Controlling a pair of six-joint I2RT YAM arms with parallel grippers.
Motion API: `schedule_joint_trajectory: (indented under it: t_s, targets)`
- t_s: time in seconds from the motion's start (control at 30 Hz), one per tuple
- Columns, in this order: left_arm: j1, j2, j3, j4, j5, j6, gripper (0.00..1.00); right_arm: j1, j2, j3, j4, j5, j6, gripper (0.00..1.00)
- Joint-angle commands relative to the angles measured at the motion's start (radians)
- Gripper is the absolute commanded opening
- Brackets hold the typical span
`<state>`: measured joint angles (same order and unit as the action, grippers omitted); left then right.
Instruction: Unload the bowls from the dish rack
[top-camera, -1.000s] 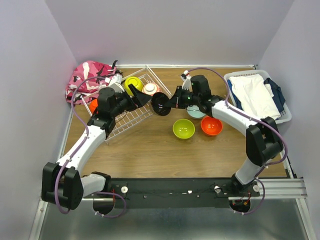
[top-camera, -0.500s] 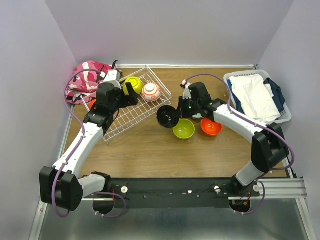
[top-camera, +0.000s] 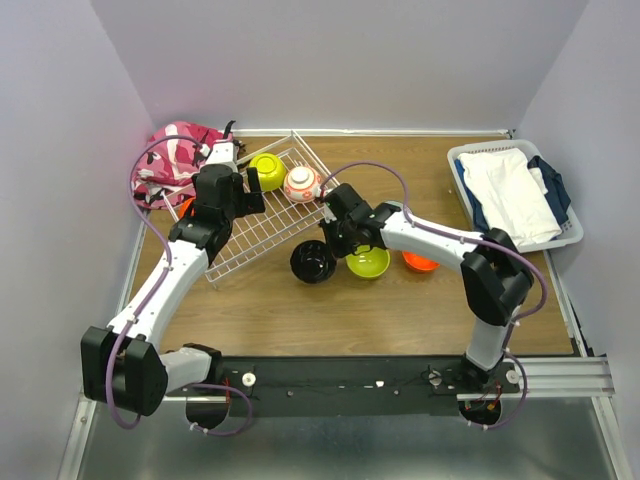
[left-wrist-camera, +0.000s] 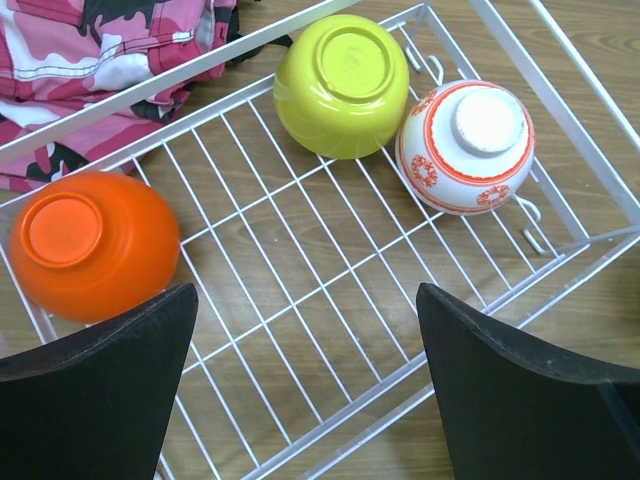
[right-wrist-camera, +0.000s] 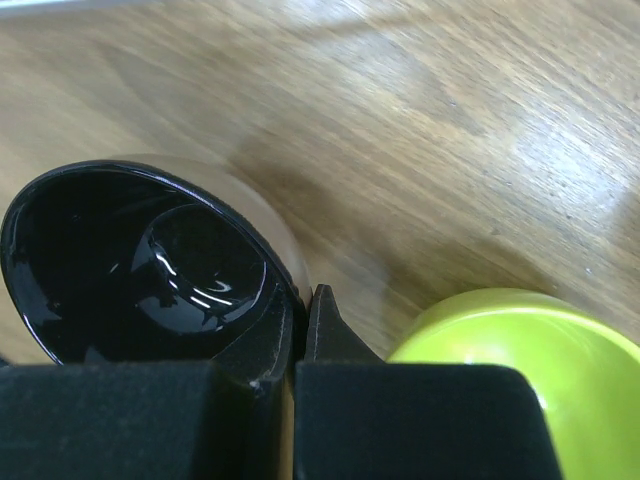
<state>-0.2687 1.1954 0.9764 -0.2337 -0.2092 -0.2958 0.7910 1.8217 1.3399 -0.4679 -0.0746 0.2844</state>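
The white wire dish rack (top-camera: 262, 222) (left-wrist-camera: 330, 285) lies at the back left. Three bowls sit upside down in it: a lime-green one (top-camera: 267, 169) (left-wrist-camera: 340, 90), a white one with red pattern (top-camera: 301, 184) (left-wrist-camera: 465, 145) and an orange one (left-wrist-camera: 90, 245). My left gripper (top-camera: 251, 188) (left-wrist-camera: 305, 390) hovers open above the rack floor, holding nothing. My right gripper (top-camera: 326, 244) (right-wrist-camera: 300, 320) is shut on the rim of the tan bowl with glossy black inside (top-camera: 313, 262) (right-wrist-camera: 140, 255), low over the table. Beside that bowl, a lime-green bowl (top-camera: 368, 263) (right-wrist-camera: 510, 370) and an orange bowl (top-camera: 421, 263) stand on the table.
A pink camouflage cloth (top-camera: 172, 157) (left-wrist-camera: 100, 50) lies behind the rack at the back left. A white plastic basket of clothes (top-camera: 515, 192) stands at the back right. The right forearm crosses over the orange bowl on the table.
My right arm carried the black-inside bowl from beside the rack's corner down and nearer, left of the lime-green bowl. My left gripper stayed wide open and drew back over the rack.
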Motion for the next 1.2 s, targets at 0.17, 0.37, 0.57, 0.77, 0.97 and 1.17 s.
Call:
schedule_joint_trajectory:
  t_s: [0.17, 0.37, 0.57, 0.77, 0.97, 1.17]
  targets:
    - [-0.003, 0.009, 0.03, -0.021, -0.052, 0.052, 0.99, 0.024, 0.067, 0.065, -0.089, 0.148, -0.013, 0.07]
    - [-0.003, 0.035, 0.051, -0.042, -0.024, 0.041, 0.99, 0.027, 0.036, 0.067, -0.083, 0.164, -0.014, 0.39]
    - [-0.004, 0.075, 0.073, -0.047, 0.004, 0.046, 0.99, 0.028, -0.041, 0.053, -0.018, 0.127, -0.019, 0.68]
    - [-0.004, 0.153, 0.152, -0.085, -0.001, 0.115, 0.99, 0.028, -0.185, -0.039, 0.11, 0.148, -0.028, 0.84]
    - [-0.004, 0.251, 0.232, -0.101, 0.071, 0.0, 0.99, 0.03, -0.32, -0.166, 0.239, 0.24, -0.002, 0.93]
    - [-0.004, 0.34, 0.263, -0.049, 0.191, -0.187, 0.99, 0.03, -0.386, -0.223, 0.273, 0.317, 0.004, 0.99]
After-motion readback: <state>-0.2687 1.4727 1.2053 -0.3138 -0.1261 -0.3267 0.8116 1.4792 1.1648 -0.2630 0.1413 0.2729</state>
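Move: The right hand holds the black bowl by its rim; its table spot lies about 3 cm left, 2 cm back and 6 cm below. The green bowl is about 8 cm right, 1 cm back. From the left hand, the patterned bowl lies some 14 cm right, 5 cm ahead and 12 cm below, the rack's lime bowl 6 cm right and 8 cm ahead, the orange bowl 11 cm left and level. Right hand lowers, releases the black bowl, rises 13 cm; left advances 5 cm, veering rightward towards the patterned bowl. ##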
